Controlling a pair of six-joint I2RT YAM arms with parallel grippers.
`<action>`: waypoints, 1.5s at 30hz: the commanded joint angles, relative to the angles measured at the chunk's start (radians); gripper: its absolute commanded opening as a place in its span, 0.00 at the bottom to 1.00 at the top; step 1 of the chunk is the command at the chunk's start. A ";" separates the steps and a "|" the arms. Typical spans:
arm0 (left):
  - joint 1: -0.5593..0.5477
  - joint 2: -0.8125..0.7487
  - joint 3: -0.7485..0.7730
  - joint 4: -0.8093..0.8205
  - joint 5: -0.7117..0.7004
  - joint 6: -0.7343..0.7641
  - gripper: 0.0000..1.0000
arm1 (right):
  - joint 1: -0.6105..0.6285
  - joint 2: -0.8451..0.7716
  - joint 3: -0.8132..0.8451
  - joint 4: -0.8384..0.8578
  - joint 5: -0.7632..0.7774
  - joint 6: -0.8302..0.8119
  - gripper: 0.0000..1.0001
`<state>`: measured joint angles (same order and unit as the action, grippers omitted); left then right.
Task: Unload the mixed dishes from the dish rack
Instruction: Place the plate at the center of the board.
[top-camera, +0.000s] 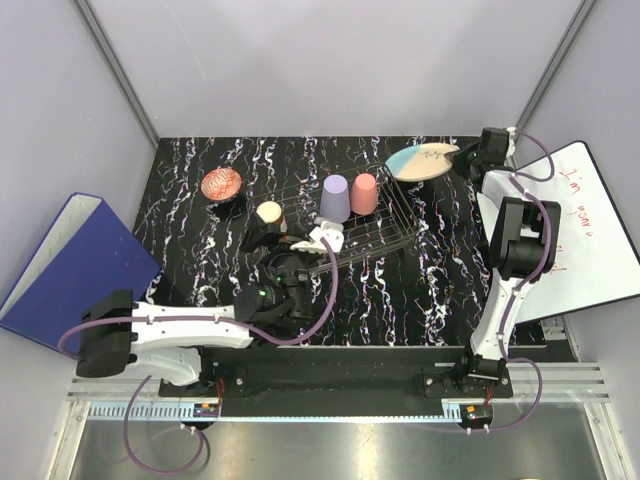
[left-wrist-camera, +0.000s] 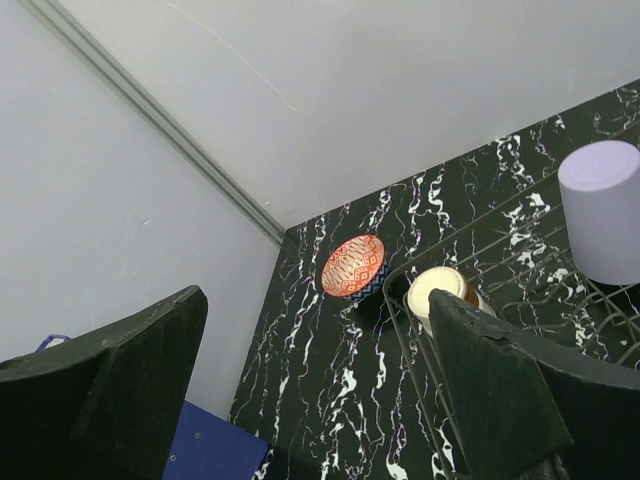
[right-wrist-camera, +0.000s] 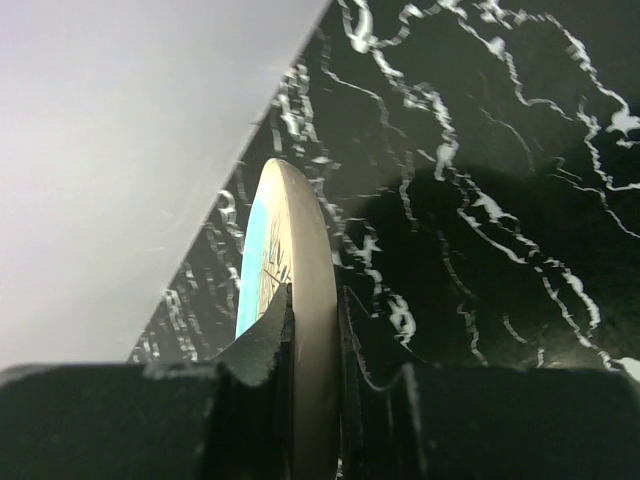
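The dish rack (top-camera: 385, 232) of dark wire sits mid-table. A lavender cup (top-camera: 335, 198) and a salmon-pink cup (top-camera: 364, 193) stand upside down in it. A whitish cup (top-camera: 268, 212) lies at the rack's left end, seen also in the left wrist view (left-wrist-camera: 436, 291). The red-orange bowl (top-camera: 221, 183) sits on the table left of the rack. My left gripper (top-camera: 268, 238) is open and empty, just near of the whitish cup. My right gripper (top-camera: 466, 157) is shut on the rim of the light-blue-and-cream plate (top-camera: 420, 161), held above the table at the far right, edge-on in the right wrist view (right-wrist-camera: 300, 330).
A blue binder (top-camera: 70, 265) lies off the table's left edge. A white board with red writing (top-camera: 585, 225) lies at the right. Grey walls close the back and sides.
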<state>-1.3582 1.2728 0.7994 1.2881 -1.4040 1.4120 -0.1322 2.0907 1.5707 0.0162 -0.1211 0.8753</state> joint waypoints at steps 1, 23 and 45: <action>0.004 0.028 0.018 0.364 -0.029 -0.018 0.99 | 0.003 0.015 0.077 0.139 -0.025 0.027 0.00; 0.004 0.120 0.053 0.378 -0.072 0.021 0.99 | 0.002 0.158 0.166 -0.127 -0.043 -0.045 0.17; 0.001 0.174 0.089 0.379 -0.142 0.062 0.99 | 0.002 0.115 0.121 -0.300 -0.057 -0.015 0.82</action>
<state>-1.3582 1.4376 0.8356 1.2865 -1.4807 1.4574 -0.1368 2.2650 1.6981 -0.2600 -0.1749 0.8513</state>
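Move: The right hand holds the plate by its right rim, tilted. The patch of board meant for the plate lies about 9 cm left, 4 cm back and roughly 12 cm below that hand. The rack's right edge is some 13 cm left and 12 cm back; the pink cup about 25 cm left, 10 cm back; the purple cup about 32 cm left, 12 cm back. From the left hand the patch is some 33 cm ahead, 38 cm right, 34 cm below. Still pinching the plate's rim, the right hand sinks quickly about 5 cm towards the board and eases slightly forward; then its fingers open and let go of the rim while it goes down another 4 cm, drawing back some 3 cm and tipping its fingertips farther down. The left hand, empty and open, drifts down and a little right over the rack. ##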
